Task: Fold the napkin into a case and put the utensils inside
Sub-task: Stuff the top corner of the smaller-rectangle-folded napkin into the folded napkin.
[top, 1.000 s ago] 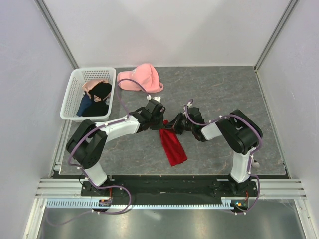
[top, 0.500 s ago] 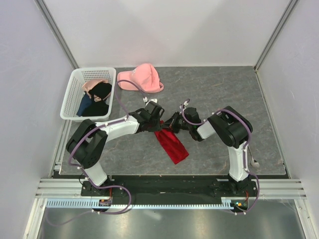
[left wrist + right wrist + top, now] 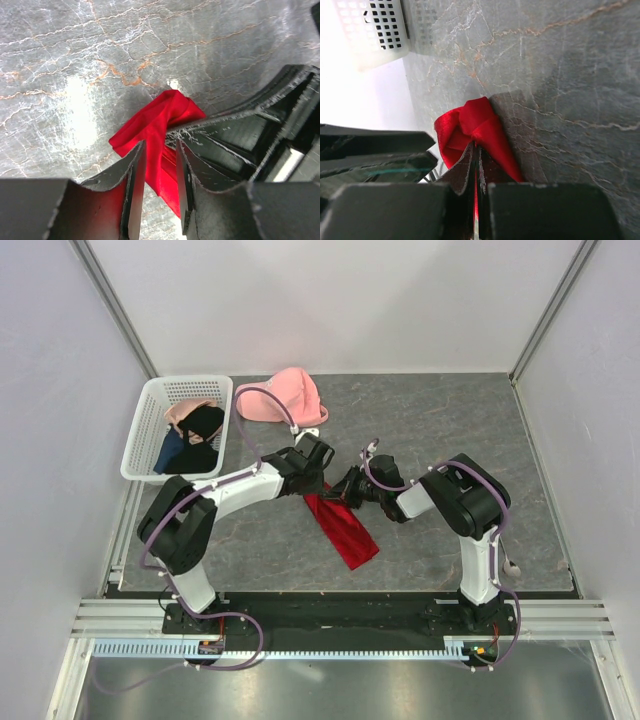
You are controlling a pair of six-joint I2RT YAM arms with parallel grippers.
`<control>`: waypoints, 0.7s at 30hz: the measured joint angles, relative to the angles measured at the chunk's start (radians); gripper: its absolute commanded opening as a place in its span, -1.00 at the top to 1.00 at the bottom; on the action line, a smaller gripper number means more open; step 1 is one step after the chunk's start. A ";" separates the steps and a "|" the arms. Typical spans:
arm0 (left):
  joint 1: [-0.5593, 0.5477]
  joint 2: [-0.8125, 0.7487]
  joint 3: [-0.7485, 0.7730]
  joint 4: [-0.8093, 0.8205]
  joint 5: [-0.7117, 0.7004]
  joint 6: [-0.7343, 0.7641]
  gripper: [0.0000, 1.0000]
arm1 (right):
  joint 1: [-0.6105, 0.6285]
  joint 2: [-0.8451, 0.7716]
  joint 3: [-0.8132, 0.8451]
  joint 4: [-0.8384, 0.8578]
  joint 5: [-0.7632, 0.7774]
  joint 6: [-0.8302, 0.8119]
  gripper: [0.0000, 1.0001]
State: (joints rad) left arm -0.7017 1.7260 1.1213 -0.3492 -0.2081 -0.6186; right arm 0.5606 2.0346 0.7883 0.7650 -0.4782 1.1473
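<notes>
The red napkin (image 3: 342, 530) lies as a narrow folded strip slanting down to the right in the middle of the table. Its upper end is bunched (image 3: 155, 122) where both grippers meet. My right gripper (image 3: 347, 491) is shut on that end, with red cloth pinched between its fingertips (image 3: 476, 145). My left gripper (image 3: 314, 481) comes in from the left with its jaws parted. The cloth runs through the gap (image 3: 160, 146) without being squeezed. The right gripper's black fingers (image 3: 240, 135) lie just beside it. A utensil shows at the right edge of the table, partly hidden by my right arm.
A white basket (image 3: 140, 445) holding black and blue garments (image 3: 200, 435) stands at the back left. A pink cap (image 3: 288, 395) lies just right of it. The basket's corner (image 3: 375, 30) shows in the right wrist view. Walls close in the table on three sides.
My left gripper has opened and let go of the napkin's upper end, its wrist shifting slightly back. The right gripper stayed shut on the cloth.
</notes>
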 measured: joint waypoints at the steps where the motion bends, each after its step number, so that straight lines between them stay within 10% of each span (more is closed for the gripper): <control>1: 0.000 0.010 0.006 -0.004 -0.001 0.002 0.30 | 0.000 0.000 0.000 -0.003 -0.001 -0.001 1.00; 9: 0.000 0.061 0.014 -0.027 0.000 0.014 0.79 | 0.008 -0.001 0.015 -0.026 -0.007 -0.018 1.00; 21: 0.040 0.061 0.023 -0.050 -0.004 0.015 0.83 | 0.050 0.053 0.119 -0.067 0.014 -0.028 1.00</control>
State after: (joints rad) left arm -0.6621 1.7874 1.1442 -0.3988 -0.2123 -0.6033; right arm 0.6106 2.0872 0.9077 0.6979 -0.4641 1.1194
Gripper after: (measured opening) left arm 0.085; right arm 0.007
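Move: The napkin's top corner lies almost straight below the left hand, about 3 cm down and perhaps 1 cm ahead of its open fingers. From the right hand, whose closed tips are already at the napkin fold, the corner is some 1 cm ahead and 2 cm to the left, at about the same height. The middle of the folded napkin is roughly 8 cm back and 5 cm right of the left hand; the pink cap is about 20 cm ahead and 6 cm left of that hand. The left fingers pinch the napkin's top edge right beside the right gripper's tip, after sinking about 2 cm with the gap closing on the way down, then draw some 1.5 cm to the left. The right hand, still shut and keeping its tips against the fold, pushes left about 3 cm in among the cloth. ##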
